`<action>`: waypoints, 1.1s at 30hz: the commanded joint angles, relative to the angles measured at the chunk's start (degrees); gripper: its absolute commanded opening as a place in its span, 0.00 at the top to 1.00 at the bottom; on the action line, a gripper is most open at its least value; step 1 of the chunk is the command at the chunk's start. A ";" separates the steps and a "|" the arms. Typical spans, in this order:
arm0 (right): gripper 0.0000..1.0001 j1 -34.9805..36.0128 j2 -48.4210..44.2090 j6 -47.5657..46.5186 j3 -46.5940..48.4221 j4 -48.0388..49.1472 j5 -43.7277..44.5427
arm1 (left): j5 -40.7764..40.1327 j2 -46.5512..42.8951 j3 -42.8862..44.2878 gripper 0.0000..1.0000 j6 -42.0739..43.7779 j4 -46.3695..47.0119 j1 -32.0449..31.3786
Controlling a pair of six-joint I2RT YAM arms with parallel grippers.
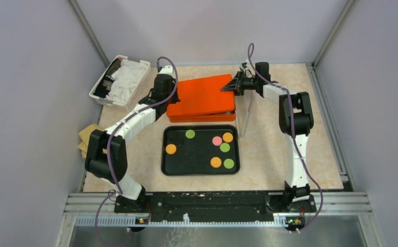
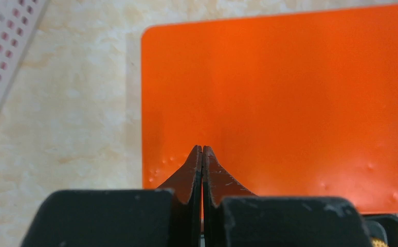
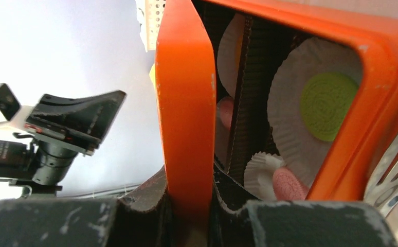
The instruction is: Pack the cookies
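Observation:
Several cookies lie on a black tray [image 1: 168, 167]: green [image 1: 190, 134], orange [image 1: 170, 148], pink [image 1: 217, 140] and others. Behind it stands an orange box [image 1: 202, 114] whose lid [image 1: 202, 95] is raised at its right end. My right gripper [image 1: 229, 87] is shut on that lid's edge [image 3: 184, 92], one finger on each face. Inside the box [image 3: 387, 67] a green cookie [image 3: 328, 105] and a pink cookie [image 3: 289, 184] sit in white paper liners. My left gripper [image 2: 202, 150] is shut with nothing in it, over the lid's [image 2: 289, 103] left part.
A white basket [image 1: 120, 82] of cloths stands at the back left, near the left arm. Yellow cloths lie at the table's left edge. A pair of metal tongs lies to the right of the box.

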 commanded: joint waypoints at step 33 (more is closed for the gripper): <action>0.33 -3.21 -5.43 -17.50 8.75 -22.60 25.74 | 14.61 12.68 -7.26 1.00 -6.10 15.37 -4.42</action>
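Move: The orange lid's middle lies about 9 cm to the right of the shut left hand, 5 cm ahead and some 8 cm below it. From the right hand, which already grips the lid's right rim, that middle is about 13 cm left, 4 cm back and 2 cm down. The cookie box sits just under the lid. The black tray lies some 20 cm nearer the robot than the lid's middle, in line with it, and the slotted tongs are about 12 cm back of and 4 cm right of the right hand. With its fingers kept shut, the left hand sinks about 8 cm onto the left part of the lid while going right, then keeps its tips against the top and works on to the right towards the lid's middle, about 7 cm sideways in all, turning some 10 degrees clockwise. The right hand at first keeps its pinch on the rim and eases slightly right, then opens wide to free it and draws off right and forward, some 5 cm altogether, its fingers tipping down and turning clockwise while the rim still stands between them. ##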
